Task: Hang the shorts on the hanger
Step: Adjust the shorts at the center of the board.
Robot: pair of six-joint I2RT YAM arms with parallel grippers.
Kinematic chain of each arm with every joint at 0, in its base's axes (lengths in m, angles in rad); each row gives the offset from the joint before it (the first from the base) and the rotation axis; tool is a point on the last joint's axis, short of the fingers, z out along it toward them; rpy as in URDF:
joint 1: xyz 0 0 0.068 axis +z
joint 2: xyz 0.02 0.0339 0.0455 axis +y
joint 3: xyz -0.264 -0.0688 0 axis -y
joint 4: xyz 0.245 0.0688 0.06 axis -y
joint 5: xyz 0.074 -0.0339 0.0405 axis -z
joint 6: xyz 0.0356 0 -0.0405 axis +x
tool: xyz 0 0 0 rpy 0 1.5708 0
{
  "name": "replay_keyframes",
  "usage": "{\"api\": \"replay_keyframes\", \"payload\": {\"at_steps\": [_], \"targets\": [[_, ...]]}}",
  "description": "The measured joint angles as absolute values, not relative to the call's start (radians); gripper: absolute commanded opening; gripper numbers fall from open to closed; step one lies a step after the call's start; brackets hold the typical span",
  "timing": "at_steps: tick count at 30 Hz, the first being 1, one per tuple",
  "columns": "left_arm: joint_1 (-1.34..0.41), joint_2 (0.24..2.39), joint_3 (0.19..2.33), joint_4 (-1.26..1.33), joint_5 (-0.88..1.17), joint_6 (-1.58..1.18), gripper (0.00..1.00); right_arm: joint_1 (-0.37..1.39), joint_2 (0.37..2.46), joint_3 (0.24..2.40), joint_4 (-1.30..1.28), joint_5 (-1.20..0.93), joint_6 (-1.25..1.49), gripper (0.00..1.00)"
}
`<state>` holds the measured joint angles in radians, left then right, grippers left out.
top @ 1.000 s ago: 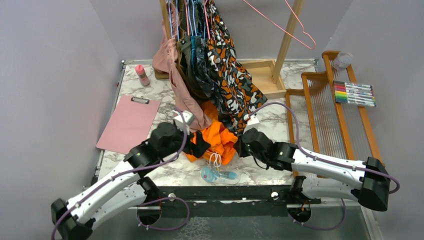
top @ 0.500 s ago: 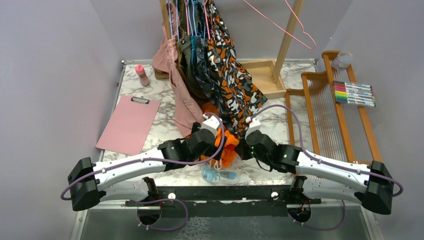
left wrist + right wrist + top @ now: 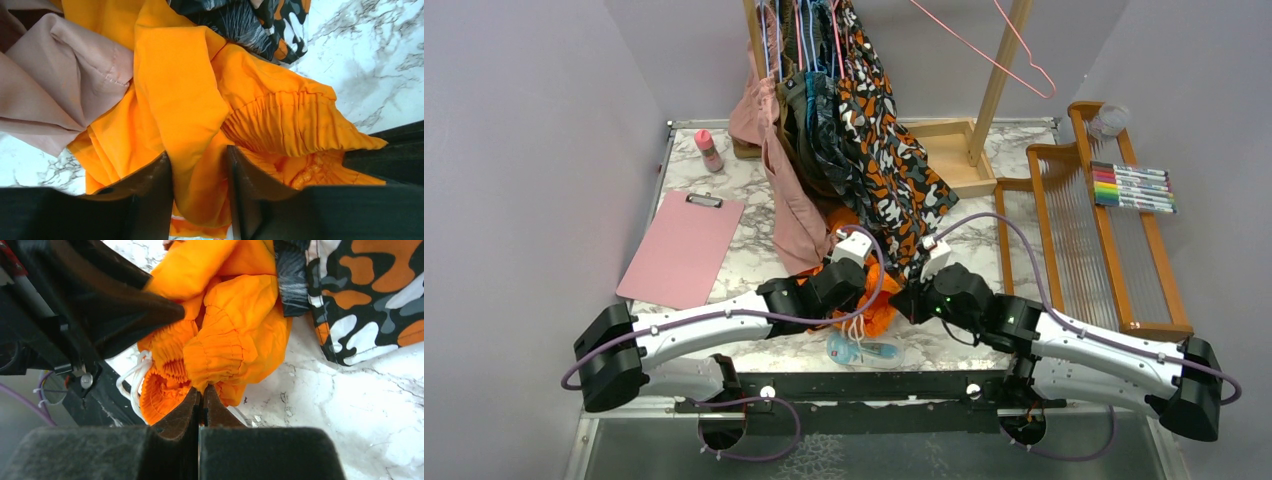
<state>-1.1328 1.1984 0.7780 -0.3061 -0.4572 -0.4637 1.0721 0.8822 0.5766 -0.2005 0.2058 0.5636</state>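
Note:
The bright orange shorts (image 3: 881,302) lie bunched on the marble table near its front edge, partly under the hanging clothes. My left gripper (image 3: 867,292) presses into them from the left. In the left wrist view a fold of the shorts (image 3: 180,100) fills the narrow gap of that gripper (image 3: 198,162), touching both fingers. My right gripper (image 3: 907,303) comes from the right. Its view shows the gripper (image 3: 201,390) shut on the gathered waistband of the shorts (image 3: 235,330), white drawstring (image 3: 131,382) looping beside. The pink wire hanger (image 3: 974,47) hangs at the wooden post, top right.
Patterned orange-black-white garment (image 3: 884,150) and dusty pink garment (image 3: 789,205) hang from the rack over the shorts. A pink clipboard (image 3: 682,248) and small bottle (image 3: 710,150) lie left. A wooden frame (image 3: 1084,230) with markers (image 3: 1134,187) stands right. A clear packet (image 3: 864,350) lies in front.
My left arm swung right and forward onto the shorts, and its wide-open jaws narrowed around a fold. The right gripper stayed shut on the waistband, shifting slightly.

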Motion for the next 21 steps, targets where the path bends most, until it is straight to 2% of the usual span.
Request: {"api": "replay_keyframes", "payload": {"at_steps": [1, 6, 16, 21], "targets": [[-1.133, 1.193, 0.778, -0.305, -0.456, -0.463, 0.0, 1.072, 0.87, 0.577, -0.199, 0.197, 0.553, 0.01], [-1.133, 1.083, 0.822, -0.333, -0.445, -0.436, 0.0, 1.072, 0.836, 0.654, -0.234, 0.174, 0.485, 0.01], [-1.133, 0.762, 1.132, -0.347, -0.452, -0.315, 0.0, 1.072, 0.827, 1.077, -0.285, 0.17, 0.319, 0.01], [-1.133, 0.606, 1.047, -0.341, -0.548, -0.323, 0.0, 1.072, 0.77, 0.993, -0.29, 0.251, 0.361, 0.01]]}}
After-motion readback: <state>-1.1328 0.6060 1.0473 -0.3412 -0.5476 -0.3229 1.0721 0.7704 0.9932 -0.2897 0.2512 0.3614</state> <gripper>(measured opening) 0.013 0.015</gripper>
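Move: Just around the left fingers, still partly open, is a fold of the orange shorts; their middle lies about 3 cm to this hand's left, 1 cm back and 2 cm lower. The mauve trousers' hem is some 11 cm left and 3 ahead, the blue package 12 cm straight back. From the right hand, already pinching the waistband, the shorts' middle is about 8 cm left and 2 ahead, the camo trousers' hem some 6 ahead and 2 right. Pinching shut on the fold, the left hand snatches the shorts up about 28 cm, swinging some 9 cm to its left as it climbs and tipping its fingers up to nearly level. The right hand keeps its pinch on the waistband and whips up with it, topping out near 23 cm before sinking 2 or 3, its fingers tipping up too. ##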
